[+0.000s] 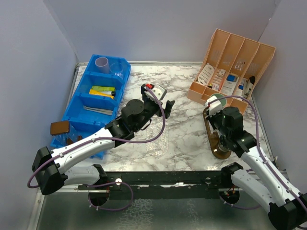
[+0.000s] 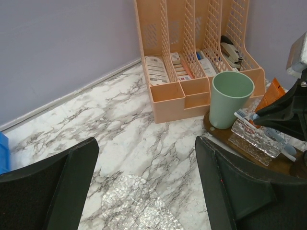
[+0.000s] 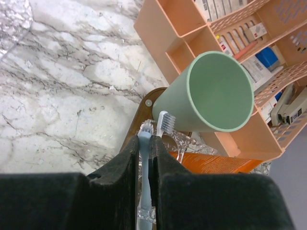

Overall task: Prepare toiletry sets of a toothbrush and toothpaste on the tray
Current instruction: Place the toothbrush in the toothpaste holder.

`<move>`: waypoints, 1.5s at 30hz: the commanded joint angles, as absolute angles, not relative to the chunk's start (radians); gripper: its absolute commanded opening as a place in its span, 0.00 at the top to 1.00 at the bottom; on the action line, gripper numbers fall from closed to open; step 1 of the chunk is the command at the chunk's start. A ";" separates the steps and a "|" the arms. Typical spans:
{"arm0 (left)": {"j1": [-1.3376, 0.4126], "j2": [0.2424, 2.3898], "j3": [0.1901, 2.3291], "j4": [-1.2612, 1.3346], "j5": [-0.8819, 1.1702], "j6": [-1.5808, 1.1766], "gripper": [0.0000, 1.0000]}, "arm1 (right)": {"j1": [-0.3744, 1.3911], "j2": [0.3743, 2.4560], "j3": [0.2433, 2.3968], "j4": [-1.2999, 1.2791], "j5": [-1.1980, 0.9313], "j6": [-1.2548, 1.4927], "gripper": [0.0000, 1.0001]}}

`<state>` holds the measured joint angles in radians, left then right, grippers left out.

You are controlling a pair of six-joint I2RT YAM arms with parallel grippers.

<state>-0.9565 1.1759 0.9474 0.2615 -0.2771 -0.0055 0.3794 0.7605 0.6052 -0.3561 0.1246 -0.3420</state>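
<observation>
A mint green cup [image 3: 178,101] [image 2: 230,103] stands on the far end of the brown wooden tray [image 3: 142,117] [image 1: 221,153]. My right gripper [image 3: 145,141] [image 1: 214,108] hovers over that tray, shut on a pale blue toothbrush [image 3: 145,160] whose head points at the cup. A white toothbrush [image 3: 166,122] [image 2: 241,116] lies beside it on a clear crinkly plastic piece [image 2: 254,140]. An orange tube [image 3: 216,163] rests just behind them. My left gripper [image 2: 146,142] [image 1: 163,103] is open over the marble table's middle, with nothing between its fingers.
A peach slotted organizer [image 1: 235,62] [image 2: 192,57] with small packets stands right behind the tray. At the left, a blue bin [image 1: 79,103] holds a lilac cup [image 1: 101,63], a clear cup [image 1: 116,68], tubes [image 1: 103,90] and toothbrushes [image 1: 98,110]. Crinkled clear film [image 2: 134,206] lies under my left gripper.
</observation>
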 commanded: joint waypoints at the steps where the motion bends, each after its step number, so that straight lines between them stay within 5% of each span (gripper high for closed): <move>1: -0.953 1.163 0.936 0.295 -0.263 -0.015 0.15 | 0.377 0.724 0.647 -0.301 0.149 -0.313 0.99; 18: -0.951 1.161 0.937 0.293 -0.261 -0.017 0.15 | 0.377 0.678 0.652 -0.170 0.131 -0.269 0.99; 45: -0.950 1.151 0.936 0.293 -0.256 -0.023 0.15 | 0.377 0.467 0.375 0.087 0.047 -0.470 0.99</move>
<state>-0.9546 1.1755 0.9474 0.2615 -0.2764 -0.0093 0.3794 0.5079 0.4175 0.0078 0.0776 -0.4118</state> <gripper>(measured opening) 0.849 0.103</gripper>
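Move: The right hand already holds the blue-grey toothbrush by its neck, handle slanting down and back over the clear toothpaste holder, whose middle is about 2 cm back, 2 cm right and 8 cm below. The green cup stands some 6 cm ahead, 1 cm right and 6 cm below; the dark glass is about 9 cm back, 5 cm right and 9 cm below. From the left hand the holder lies roughly 24 cm right, 1 cm back and 25 cm below. Keeping its pinch on the toothbrush's neck, the right hand lifts the brush over the toothpaste holder by about 8.5 cm, its fingers tilting up some 25 degrees to nearly level so that the handle swings from slanting to upright. It then turns downward and lowers the brush about 3 cm over the holder, easing slightly back. ##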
